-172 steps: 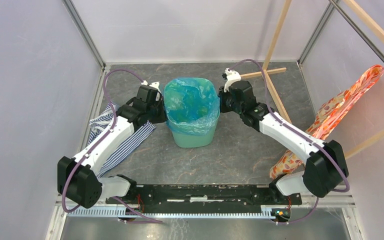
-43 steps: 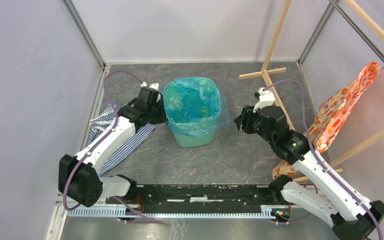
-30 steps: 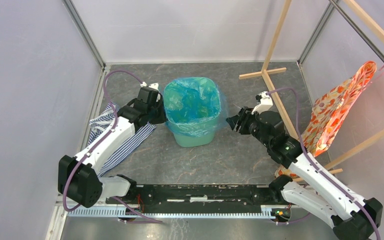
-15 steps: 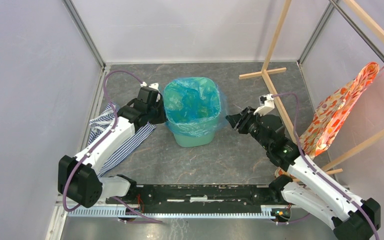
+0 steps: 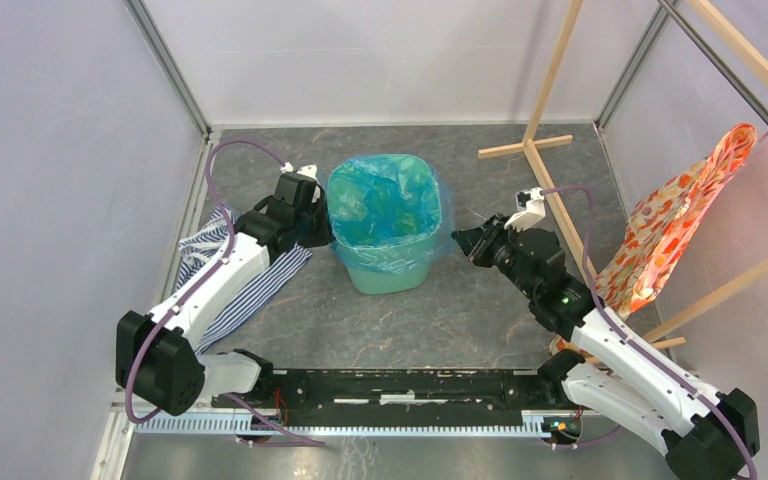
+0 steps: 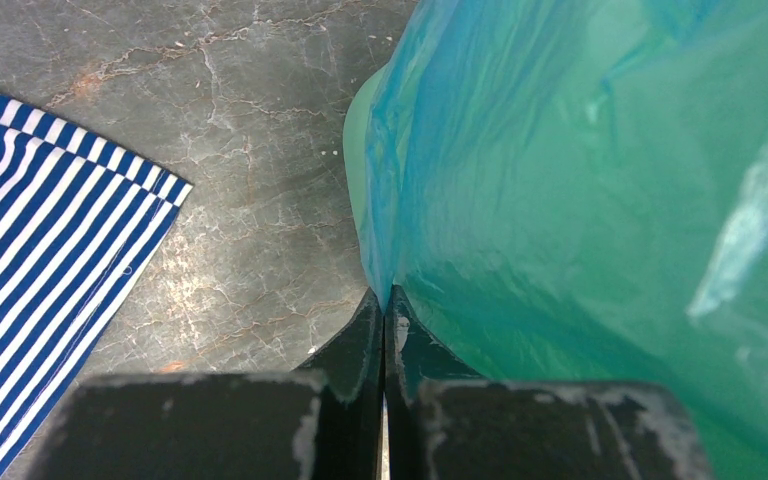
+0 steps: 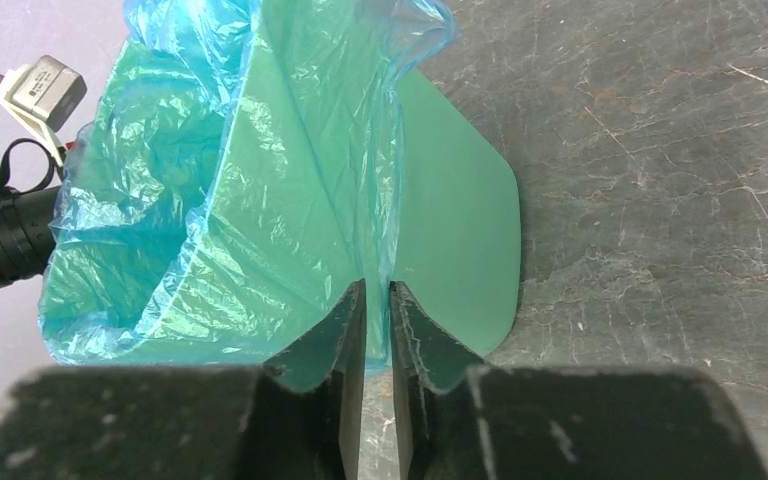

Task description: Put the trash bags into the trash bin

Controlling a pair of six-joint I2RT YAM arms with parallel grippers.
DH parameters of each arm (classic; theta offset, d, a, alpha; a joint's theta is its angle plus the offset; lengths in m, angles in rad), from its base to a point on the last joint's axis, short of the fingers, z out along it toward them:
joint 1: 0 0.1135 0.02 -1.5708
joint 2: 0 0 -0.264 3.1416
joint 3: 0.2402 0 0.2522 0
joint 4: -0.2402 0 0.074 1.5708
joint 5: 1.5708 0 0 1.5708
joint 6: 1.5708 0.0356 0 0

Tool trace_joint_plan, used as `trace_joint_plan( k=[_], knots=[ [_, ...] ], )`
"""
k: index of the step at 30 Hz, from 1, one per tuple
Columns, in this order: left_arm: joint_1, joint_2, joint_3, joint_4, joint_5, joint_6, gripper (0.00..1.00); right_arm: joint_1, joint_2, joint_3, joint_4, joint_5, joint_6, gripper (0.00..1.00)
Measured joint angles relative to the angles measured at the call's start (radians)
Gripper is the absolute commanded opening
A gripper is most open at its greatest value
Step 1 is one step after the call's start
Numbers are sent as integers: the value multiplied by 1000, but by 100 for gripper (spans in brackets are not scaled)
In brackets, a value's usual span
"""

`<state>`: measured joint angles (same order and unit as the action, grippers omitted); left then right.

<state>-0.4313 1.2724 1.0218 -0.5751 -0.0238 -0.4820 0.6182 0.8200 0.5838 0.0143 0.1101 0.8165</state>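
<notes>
The mint-green trash bin [image 5: 388,270] stands mid-floor with the light-blue trash bag [image 5: 380,205] lining it and draped over its rim. My left gripper [image 5: 322,222] is at the bin's left rim, shut on a fold of the trash bag [image 6: 560,180]; its tips [image 6: 385,295] meet on the film beside the bin [image 6: 353,170]. My right gripper [image 5: 457,240] is at the bin's right side. Its jaws [image 7: 377,285] stand a narrow gap apart, with a hanging fold of the bag [image 7: 260,180] between the tips, in front of the bin wall [image 7: 455,220].
A blue-white striped cloth [image 5: 250,280] lies on the floor under my left arm, seen too in the left wrist view [image 6: 40,220]. An orange floral fabric [image 5: 680,220] hangs on a wooden rack [image 5: 540,150] at the right. Walls enclose the floor.
My right arm swung in from the right to the bin's side, and its jaws have narrowed around the bag's hanging fold. The left arm has stayed put.
</notes>
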Motion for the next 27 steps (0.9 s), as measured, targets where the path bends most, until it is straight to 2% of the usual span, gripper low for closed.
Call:
trace_joint_plan(
  k=[5,6,20,27],
  knots=[
    [0,0,0,0,0,0,2,0,6,-4,0,0,-2,1],
    [0,0,0,0,0,0,2,0,8,-5,0,0,-3,0],
    [0,-13,-13,18,-31,-5,2,0,39,-36,-80,75,-127,0],
    [3,-13,-63,37,-47,-36,2,4,113,-37,-100,110,-203,0]
  ],
)
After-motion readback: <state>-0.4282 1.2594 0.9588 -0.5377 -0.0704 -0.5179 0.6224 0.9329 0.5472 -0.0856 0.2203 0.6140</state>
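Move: Between the right hand's nearly shut fingers, within about 1 cm left of the hand point, hangs the blue trash bag's loose right edge. From this hand the trash bin's middle is some 14 cm left, 5 cm ahead and 10 cm below; the wooden stand's near bar is about 21 cm right, 6 cm ahead. The left hand still pinches the bag's left edge, with the bin about 11 cm right, 5 cm ahead, 4 cm down, and the striped cloth some 17 cm left, 5 cm back and 15 cm below. Closing its fingers the rest of the way, the right hand pinches the bag's right edge, then draws it down about 8 cm beside the bin and roughly 3 cm to the right, rolling its left side down some 20 degrees. The left hand keeps its pinch and, late on, eases slightly down and left. ##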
